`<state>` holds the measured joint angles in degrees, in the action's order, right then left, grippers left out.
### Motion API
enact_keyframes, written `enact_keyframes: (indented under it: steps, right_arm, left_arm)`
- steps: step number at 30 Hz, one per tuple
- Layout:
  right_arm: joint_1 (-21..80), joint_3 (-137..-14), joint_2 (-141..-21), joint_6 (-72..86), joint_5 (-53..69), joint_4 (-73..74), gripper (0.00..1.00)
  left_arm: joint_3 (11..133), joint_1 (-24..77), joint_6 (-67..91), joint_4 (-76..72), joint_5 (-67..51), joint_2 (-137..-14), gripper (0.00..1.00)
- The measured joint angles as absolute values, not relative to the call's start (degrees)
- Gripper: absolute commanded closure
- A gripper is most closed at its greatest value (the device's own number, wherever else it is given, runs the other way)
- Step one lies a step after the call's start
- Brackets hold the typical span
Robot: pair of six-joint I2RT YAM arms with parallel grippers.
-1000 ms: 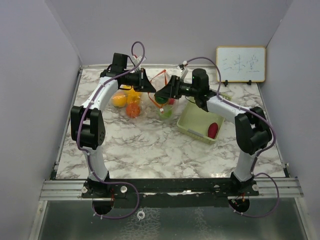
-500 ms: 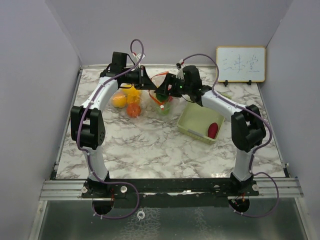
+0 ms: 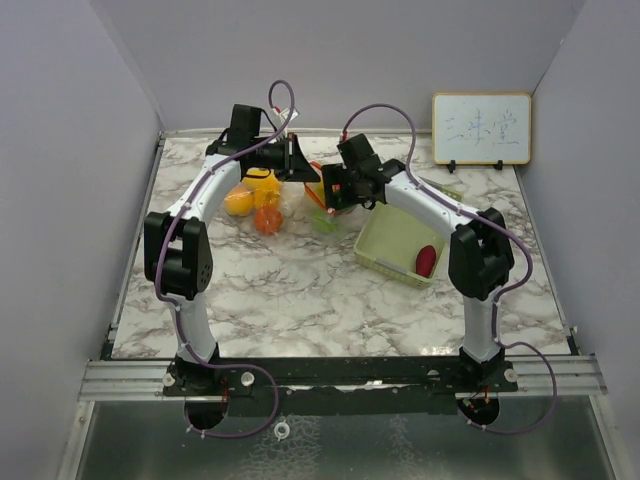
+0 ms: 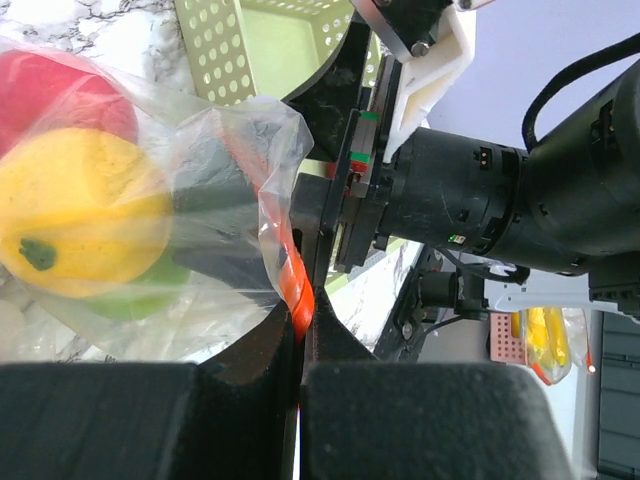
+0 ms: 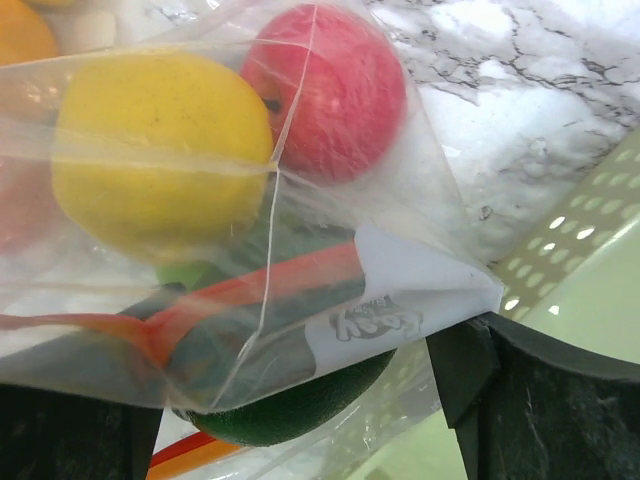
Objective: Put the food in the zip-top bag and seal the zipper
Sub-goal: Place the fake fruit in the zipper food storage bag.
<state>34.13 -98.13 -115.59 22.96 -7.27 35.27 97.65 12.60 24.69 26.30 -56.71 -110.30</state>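
The clear zip-top bag (image 3: 322, 205) hangs between my two grippers at the back of the table. My left gripper (image 4: 298, 318) is shut on the bag's orange zipper strip (image 4: 290, 285). In the right wrist view a yellow fruit (image 5: 160, 150), a red fruit (image 5: 330, 90) and a dark green one (image 5: 290, 405) lie inside the bag. My right gripper (image 5: 300, 400) stands open at the bag's mouth, its fingers (image 5: 490, 390) apart from the green fruit. More food, yellow (image 3: 239, 201) and orange (image 3: 266, 221), lies beside the bag under the left arm. A dark red piece (image 3: 427, 260) is in the basket.
The pale green perforated basket (image 3: 385, 250) stands right of the bag, close under my right arm. A small whiteboard (image 3: 481, 128) leans on the back wall at the right. Grey walls enclose the marble table on three sides.
My right gripper has opened wide and it has turned and come down toward the bag's mouth. The left gripper has shifted slightly right, still gripping the zipper strip.
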Motion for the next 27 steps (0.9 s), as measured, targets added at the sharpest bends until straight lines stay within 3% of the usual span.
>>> enact_keyframes:
  steps: [19,24,27]
  right_arm:
    - [33.4,-104.8,-105.4,16.8,-0.1,39.1,0.00]
    - [32.2,-109.4,-105.1,19.6,-4.4,46.3,0.00]
    - [30.2,-106.2,-102.6,21.2,-9.1,51.7,0.00]
  left_arm:
    - [97.6,12.1,24.9,26.0,-57.6,-110.3,1.00]
    - [97.6,12.1,25.0,25.9,-57.6,-110.3,1.00]
    - [97.6,12.1,25.1,25.5,-57.9,-110.3,1.00]
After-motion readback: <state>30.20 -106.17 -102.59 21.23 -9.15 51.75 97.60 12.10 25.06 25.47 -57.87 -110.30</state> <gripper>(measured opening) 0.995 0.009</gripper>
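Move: The right hand, already wide open with the green avocado between its fingers in the bag mouth, has the dark red sweet potato about 19 cm to its right, 12 cm back and 8 cm lower. The bin's middle is some 15 cm right and 6 cm back. Inside the bag, the yellow apple lies about 4 cm ahead and 3 cm left, the red apple 5 cm ahead and 2 cm right. From the left hand, the sweet potato is roughly 23 cm right, 12 cm back and 20 cm below. Upward first, the right hand climbs about 13 cm out of the bag mouth with its fingers still wide open, coming free of the avocado and tilting back some 10 degrees. It then swings about 6 cm to the right towards the bin, easing slightly down and back as the tilt is undone. The left hand stays put, still pinching the bag's rim by the orange zipper. ##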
